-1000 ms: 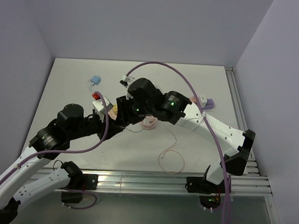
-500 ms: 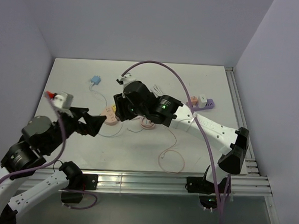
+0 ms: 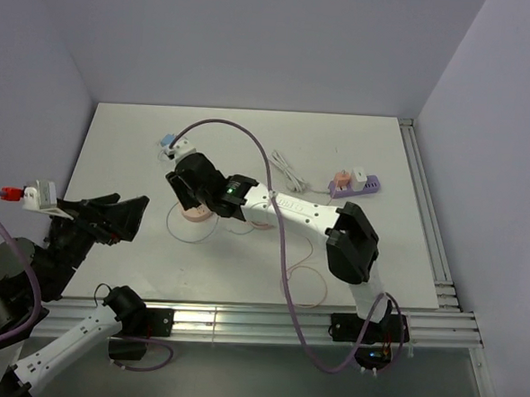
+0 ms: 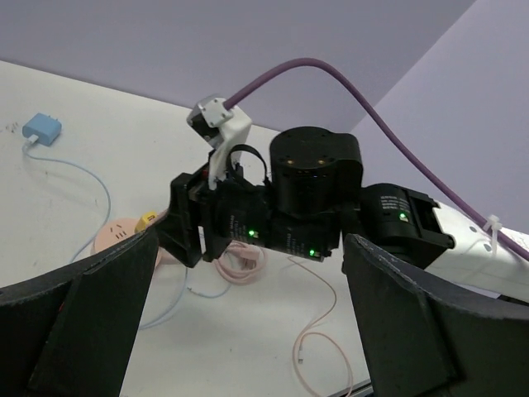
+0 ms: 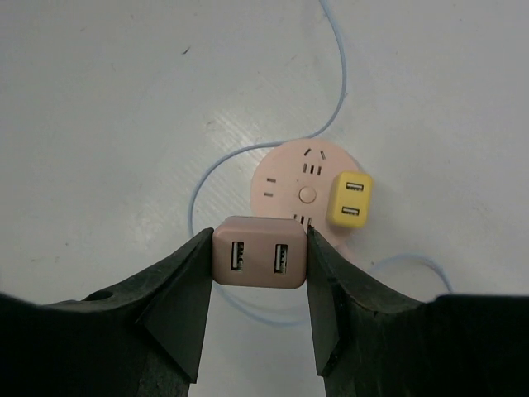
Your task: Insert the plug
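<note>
My right gripper is shut on a pink two-port USB plug, gripping its two sides. It hangs over the near edge of a round pink socket lying on the table; whether they touch I cannot tell. A yellow plug sits in that socket's right side. From above, the right gripper is over the socket at left centre. My left gripper is raised at the far left, away from the socket, open and holding nothing; its wide-apart fingers frame the right arm's wrist.
A thin light-blue cable curls from the socket to a blue adapter. A coiled pink cable and a loose pink loop lie on the table. A purple power strip and a white cable lie at the back right.
My left gripper has opened and pulled back left and up, away from the table's centre. My right arm has swung left, bringing the pink plug over the round socket.
</note>
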Action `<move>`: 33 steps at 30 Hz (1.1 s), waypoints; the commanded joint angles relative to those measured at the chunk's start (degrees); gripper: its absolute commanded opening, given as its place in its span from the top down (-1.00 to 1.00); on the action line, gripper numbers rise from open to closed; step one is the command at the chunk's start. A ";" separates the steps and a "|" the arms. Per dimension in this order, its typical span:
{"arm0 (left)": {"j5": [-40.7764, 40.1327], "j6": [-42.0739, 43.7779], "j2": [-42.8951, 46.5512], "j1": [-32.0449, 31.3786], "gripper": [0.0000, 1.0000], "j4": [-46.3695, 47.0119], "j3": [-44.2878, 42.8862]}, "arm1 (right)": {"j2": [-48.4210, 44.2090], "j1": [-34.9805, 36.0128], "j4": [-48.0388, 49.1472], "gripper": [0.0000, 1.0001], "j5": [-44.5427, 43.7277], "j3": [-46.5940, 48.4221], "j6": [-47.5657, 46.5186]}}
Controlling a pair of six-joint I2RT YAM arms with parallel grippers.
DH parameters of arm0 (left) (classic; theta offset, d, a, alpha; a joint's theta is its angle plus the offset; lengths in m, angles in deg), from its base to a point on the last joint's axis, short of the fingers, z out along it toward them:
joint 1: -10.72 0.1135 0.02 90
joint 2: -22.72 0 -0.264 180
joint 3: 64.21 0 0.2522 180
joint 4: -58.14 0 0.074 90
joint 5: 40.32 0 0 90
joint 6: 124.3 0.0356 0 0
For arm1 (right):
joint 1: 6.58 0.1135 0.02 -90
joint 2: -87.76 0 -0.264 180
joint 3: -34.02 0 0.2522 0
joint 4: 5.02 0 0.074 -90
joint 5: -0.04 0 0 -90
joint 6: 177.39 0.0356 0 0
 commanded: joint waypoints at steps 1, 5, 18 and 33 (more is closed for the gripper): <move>0.47 -0.67 0.35 0.19 -0.99 0.84 0.78 | 2.95 0.56 4.88 1.00 -2.83 6.58 -3.21; 0.73 -0.14 -0.09 0.19 -0.99 1.01 0.61 | 8.76 0.47 2.85 1.00 -3.44 14.04 -3.47; -0.41 1.27 0.61 0.19 -0.99 0.66 -0.10 | 18.17 -2.51 -0.75 1.00 -2.56 21.36 -0.93; 0.03 0.74 0.79 0.19 -0.99 0.31 -0.01 | 18.62 -3.22 0.57 1.00 -5.02 16.00 0.57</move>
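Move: The right hand holds the pink-brown plug over the round pink socket, whose middle lies about 5 cm ahead of it, hardly 1 cm to its left and roughly 18 cm below. The yellow plug already on the socket is some 7 cm ahead and 1 cm to the right, 16 cm down. The coiled pink cable lies about 4 cm ahead and 16 cm to the right. From the left hand the socket is roughly 20 cm ahead, 4 cm right and 38 cm below. Forward and down, about 6 cm each, the right hand carries the held plug in over the round pink socket, first swinging some 5 cm left as well, then coming back about half of that to the right as it sinks faster. The wrist turns slightly clockwise, well under 10 degrees; the fingers keep their hold, and the plug is still above the socket face at the end. ##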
